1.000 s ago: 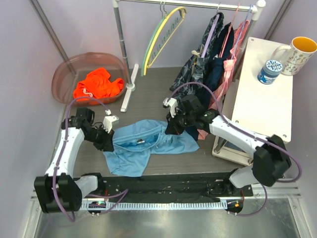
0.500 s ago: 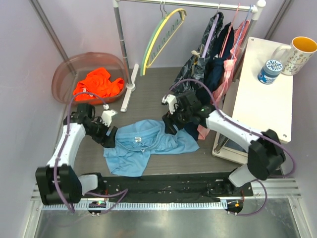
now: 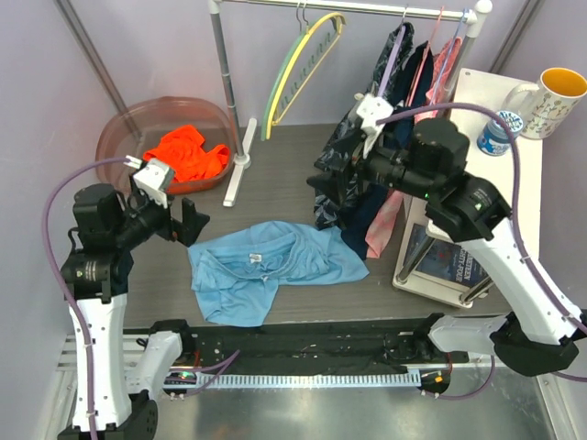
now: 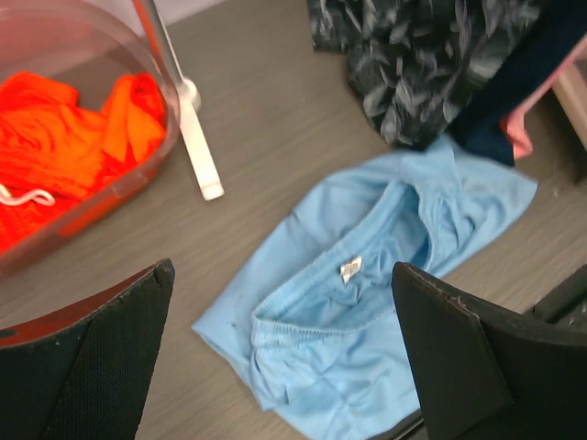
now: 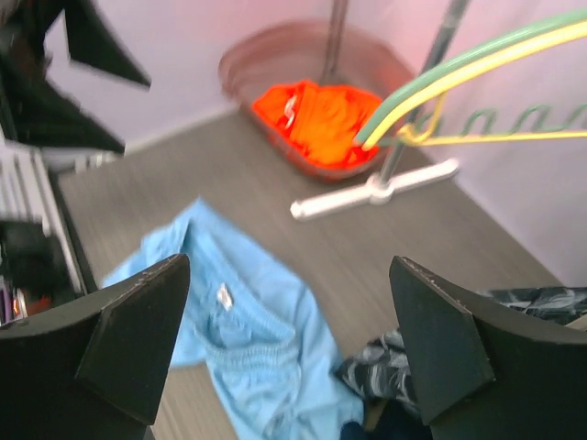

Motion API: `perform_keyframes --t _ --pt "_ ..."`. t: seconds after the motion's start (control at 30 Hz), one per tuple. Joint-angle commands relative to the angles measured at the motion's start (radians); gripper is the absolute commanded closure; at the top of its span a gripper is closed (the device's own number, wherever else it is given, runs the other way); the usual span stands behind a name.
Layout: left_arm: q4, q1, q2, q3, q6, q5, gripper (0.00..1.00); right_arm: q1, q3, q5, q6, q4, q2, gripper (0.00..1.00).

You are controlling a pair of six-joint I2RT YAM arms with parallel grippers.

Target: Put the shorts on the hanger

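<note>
The light blue shorts (image 3: 275, 266) lie crumpled on the grey table, waistband and white label facing up (image 4: 367, 302) (image 5: 238, 339). The yellow hanger (image 3: 312, 46) hangs by its hook on the rail at the back, also in the right wrist view (image 5: 550, 38). My left gripper (image 3: 190, 223) is open in the air to the left of the shorts, nothing between its fingers (image 4: 282, 269). My right gripper (image 3: 328, 179) is open too, raised above the shorts' right end in front of the dark hanging clothes (image 5: 289, 261).
A pale green hanger (image 5: 459, 64) hangs against the yellow one. A pink basin (image 3: 119, 137) holds an orange garment (image 3: 183, 151). The rack's white foot (image 3: 237, 170) crosses the table. Dark clothes (image 3: 394, 110) hang at right. A white side table (image 3: 495, 202) carries a mug (image 3: 555, 96) and jar (image 3: 500, 133).
Both grippers opened and let go of the shorts, then rose away: the left toward the left, the right up and back to the right. The shorts stay on the table.
</note>
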Motion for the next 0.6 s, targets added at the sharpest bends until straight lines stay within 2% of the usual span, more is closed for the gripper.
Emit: perform_keyframes --t 0.0,0.07,0.1,0.2,0.23,0.33,0.47,0.57 --pt "0.134 0.006 0.043 0.129 -0.144 -0.064 0.00 -0.002 0.138 0.180 0.222 0.094 0.087 0.04" --pt "0.138 0.007 0.073 0.175 -0.146 -0.150 0.00 -0.020 0.216 0.243 0.313 0.149 0.168 0.07" --pt "0.140 0.007 0.076 0.200 -0.147 -0.162 0.00 -0.032 0.270 0.248 0.415 0.168 0.198 0.09" --pt "0.189 0.007 0.054 0.200 -0.180 -0.170 0.00 -0.115 0.403 0.167 0.595 0.225 0.334 0.11" --pt "0.219 0.007 0.044 0.185 -0.190 -0.159 0.00 -0.139 0.440 0.149 0.711 0.248 0.377 0.12" --pt "0.264 0.006 0.013 0.151 -0.244 -0.123 0.00 -0.212 0.560 0.087 0.898 0.320 0.504 0.23" --pt "0.312 0.006 -0.013 0.119 -0.289 -0.122 0.00 -0.239 0.666 0.102 0.942 0.361 0.610 0.28" --pt "0.336 0.007 -0.025 0.099 -0.319 -0.118 0.00 -0.247 0.695 0.135 0.965 0.377 0.653 0.36"
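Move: The hanger, hanging from the rail, is about 26 cm ahead of the open right hand, 6 cm to its left and perhaps 3 cm higher. The blue shorts lie on the table some 9 cm back from that hand, 10 cm left and 36 cm below; the dark patterned garment hangs roughly 17 cm ahead, 9 cm right and 18 cm lower. From the left hand the hanger is about 27 cm ahead, 27 cm right and 13 cm up. Climbing first, then sweeping forward and dipping slightly, the empty right hand travels about 22 cm towards the hanger, ending some 5 cm higher than it began. Its wrist rolls and swings clockwise so the fingers turn from mostly left to forward-left, narrowing but still open. The left hand, wide open and empty, rises some 9 cm farther above the shorts, tipping its fingers up. ##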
